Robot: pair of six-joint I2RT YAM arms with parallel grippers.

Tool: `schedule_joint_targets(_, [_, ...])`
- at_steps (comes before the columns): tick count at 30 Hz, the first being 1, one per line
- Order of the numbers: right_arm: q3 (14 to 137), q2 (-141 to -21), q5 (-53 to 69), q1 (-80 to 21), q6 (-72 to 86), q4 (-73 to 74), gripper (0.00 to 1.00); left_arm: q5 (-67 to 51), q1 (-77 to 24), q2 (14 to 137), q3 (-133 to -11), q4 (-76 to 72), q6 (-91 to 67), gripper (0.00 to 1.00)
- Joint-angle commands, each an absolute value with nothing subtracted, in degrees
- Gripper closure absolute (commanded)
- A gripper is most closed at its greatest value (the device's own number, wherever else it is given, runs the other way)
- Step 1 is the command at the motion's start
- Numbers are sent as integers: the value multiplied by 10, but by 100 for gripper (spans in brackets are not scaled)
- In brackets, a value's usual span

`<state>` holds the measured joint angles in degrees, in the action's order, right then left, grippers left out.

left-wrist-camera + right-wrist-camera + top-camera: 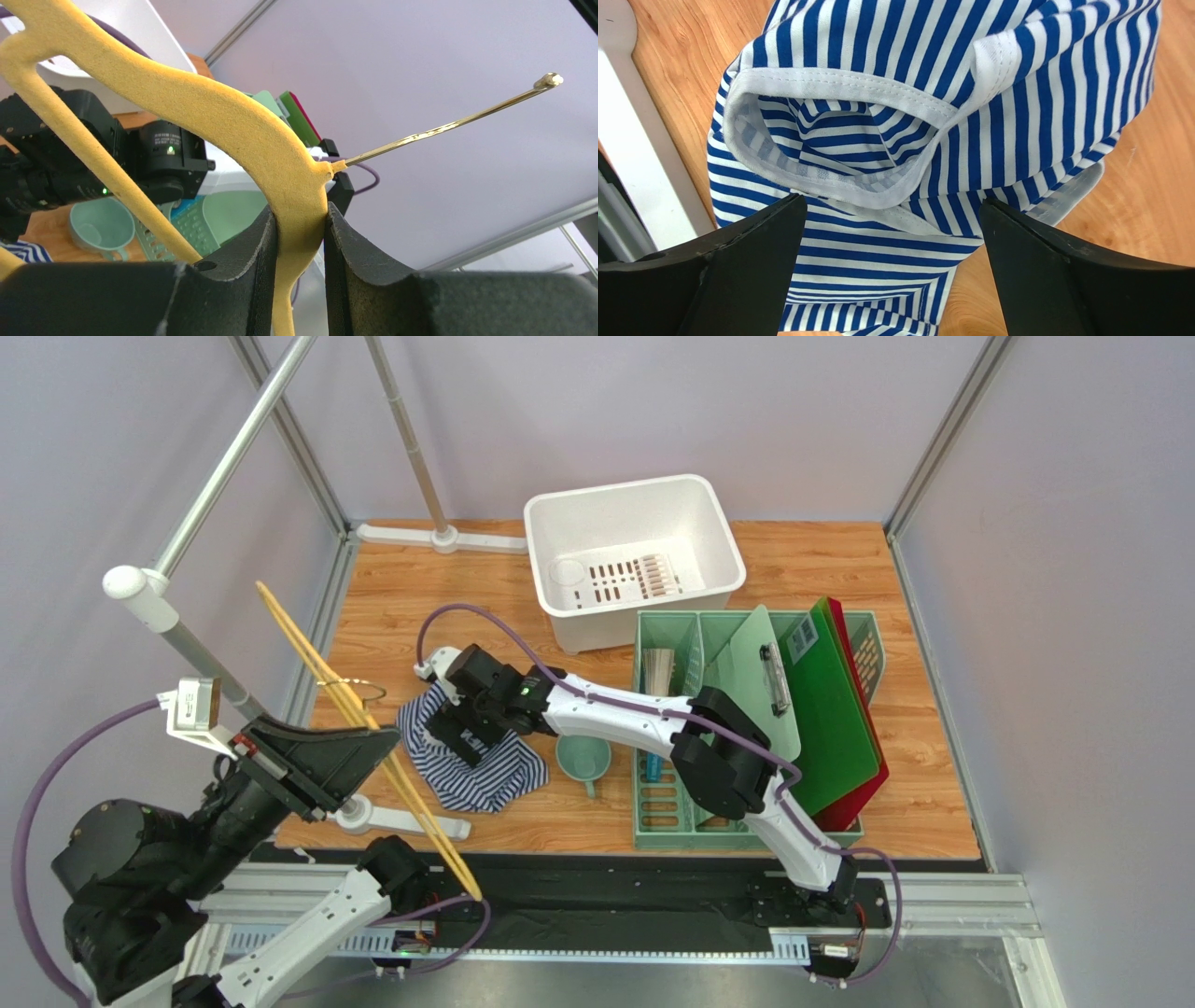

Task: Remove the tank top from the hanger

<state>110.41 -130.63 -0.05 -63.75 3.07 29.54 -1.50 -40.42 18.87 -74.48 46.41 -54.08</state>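
The striped navy-and-white tank top (484, 770) lies crumpled on the wooden table, off the hanger. In the right wrist view the tank top (913, 105) fills the space below my right gripper (892, 210), which is open wide, with nothing between its fingers. From above, my right gripper (460, 725) hovers over the cloth's middle. The yellow hanger (351, 714) slants in the air at the left, bare. My left gripper (300, 213) is shut on the hanger (231, 119) just below its thin metal hook (449, 126). From above, the left gripper (376, 749) grips the hanger's middle.
A white basin (631, 553) stands at the back. A green rack (659, 819) holding green and red boards is to the right. A teal cup (582, 756) sits beside the cloth. The grey rail (232, 455) and its white base (368, 816) stand at the left.
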Motion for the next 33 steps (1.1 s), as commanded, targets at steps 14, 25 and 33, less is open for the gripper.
schedule_joint_targets(14, [1097,-1313,49,-653,-4,222,0,163,-404,219,-664,361,-715,100])
schedule_joint_targets(25, [1068,-1353,-68,-686,8,228,0,171,-404,265,-689,357,-680,100])
schedule_joint_targets(33, [1111,-1395,-68,-670,24,273,9,159,-404,266,-689,354,-682,100])
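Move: The tank top lies bunched on the table beneath the open right hand, its middle some 2 cm back, 2 cm right and 5 cm below. From that hand the mug is about 17 cm right and 4 cm back, the rack foot 12 cm back and 5 cm left. The left hand, already gripping the bare hanger, has the tank top about 17 cm ahead, 1 cm left and 43 cm below; the rail's near end is 14 cm ahead and 17 cm left, level in height. Open right hand sinks about 5 cm onto the tank top; left carries the hanger 9 cm forward. ##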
